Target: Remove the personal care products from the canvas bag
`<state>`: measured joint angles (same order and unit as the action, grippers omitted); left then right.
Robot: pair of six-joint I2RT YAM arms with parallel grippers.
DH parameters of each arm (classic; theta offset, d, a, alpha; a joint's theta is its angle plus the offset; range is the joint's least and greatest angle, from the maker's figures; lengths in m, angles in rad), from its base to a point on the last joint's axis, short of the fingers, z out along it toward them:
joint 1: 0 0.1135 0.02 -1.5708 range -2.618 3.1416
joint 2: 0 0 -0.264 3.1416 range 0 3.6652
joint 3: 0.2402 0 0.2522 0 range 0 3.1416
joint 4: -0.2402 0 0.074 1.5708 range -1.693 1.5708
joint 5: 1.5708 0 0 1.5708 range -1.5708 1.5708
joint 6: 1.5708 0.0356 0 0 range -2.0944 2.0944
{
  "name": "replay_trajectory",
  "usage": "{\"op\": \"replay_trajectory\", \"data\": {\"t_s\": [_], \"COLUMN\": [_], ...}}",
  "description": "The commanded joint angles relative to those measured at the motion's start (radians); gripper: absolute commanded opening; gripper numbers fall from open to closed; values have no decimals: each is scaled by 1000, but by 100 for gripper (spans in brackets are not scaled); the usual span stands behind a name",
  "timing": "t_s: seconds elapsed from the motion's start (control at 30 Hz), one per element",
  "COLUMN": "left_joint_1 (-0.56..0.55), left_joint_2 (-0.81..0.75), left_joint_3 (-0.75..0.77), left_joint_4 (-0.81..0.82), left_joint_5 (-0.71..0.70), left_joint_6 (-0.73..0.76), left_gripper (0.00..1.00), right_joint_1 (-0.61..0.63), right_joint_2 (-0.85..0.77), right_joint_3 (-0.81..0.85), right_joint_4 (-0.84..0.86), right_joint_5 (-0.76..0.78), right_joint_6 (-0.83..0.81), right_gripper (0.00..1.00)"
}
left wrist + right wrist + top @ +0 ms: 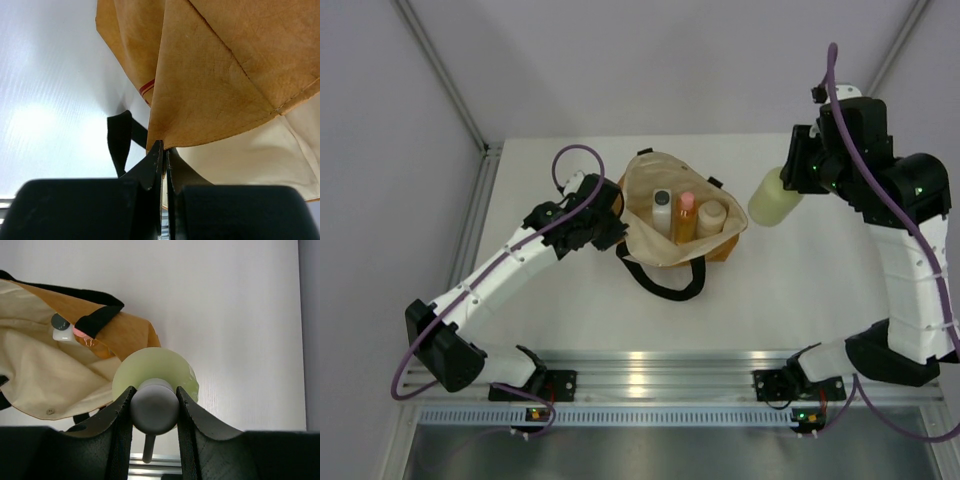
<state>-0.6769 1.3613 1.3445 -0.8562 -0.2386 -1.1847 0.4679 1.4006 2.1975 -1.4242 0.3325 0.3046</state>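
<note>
The canvas bag (670, 250) lies open on the white table, mouth up. Inside stand the white bottle with dark cap (662, 212), the orange bottle with pink cap (685, 216) and the cream jar (711, 216). My left gripper (616, 216) is shut on the bag's left rim; in the left wrist view the jaws (164, 146) pinch the tan canvas (210, 75). My right gripper (798, 178) is shut on the cap of the pale yellow-green bottle (774, 199) and holds it in the air right of the bag. The right wrist view shows this bottle (170, 365) between my gripper's (155, 390) jaws, with the bag (45, 370) at left.
One black handle (670, 285) loops out toward the near side of the table. An aluminium rail (650, 365) runs along the near edge between the arm bases. Bare white table (800, 290) lies right of the bag, under the held bottle.
</note>
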Motion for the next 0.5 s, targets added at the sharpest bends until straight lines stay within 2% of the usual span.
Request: {"op": "replay_trajectory", "data": {"t_s": [0.0, 0.1, 0.3, 0.47], "left_joint_1": [0, 0, 0, 0], "left_joint_2": [-16, -19, -36, -42], "left_joint_3": [13, 13, 8, 13], "left_joint_4": [23, 23, 23, 23], "left_joint_5": [-18, -13, -21, -10], "left_joint_6": [-15, -18, -18, -18], "left_gripper": [0, 0, 0, 0], "right_joint_1": [-25, -31, -83, -152], "right_joint_2": [-3, 8, -21, -41], "right_joint_3": [137, 142, -73, -269], "right_joint_4": [79, 77, 165, 319], "right_joint_5": [-30, 32, 200, 205], "right_joint_6": [-10, -39, -65, -53], "right_gripper": [0, 0, 0, 0]}}
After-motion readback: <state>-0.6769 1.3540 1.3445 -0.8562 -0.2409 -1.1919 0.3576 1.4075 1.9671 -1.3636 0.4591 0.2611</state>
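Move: The right hand already holds the pale green bottle by its cap, well above the table. The clear patch of table it is bound for lies some 10 cm to its right, 5 cm ahead and 38 cm below. The bag's middle is about 13 cm left, 7 cm ahead and 28 cm below; inside, the cream jar is about 8 cm left and 6 cm ahead, 27 cm below. From the left hand, that patch is around 38 cm right, 4 cm ahead and 20 cm below. Up a couple of centimetres first, then down and to the right, the right hand carries the green bottle farther out to the bag's right side and towards the open table, ending about 6 cm lower and 5 cm more to the right, slightly forward. The wrist turns about 10 degrees clockwise while tipping down and rolling its left side lower; the fingers keep their hold. The left hand stays, still pinching the bag's rim. ##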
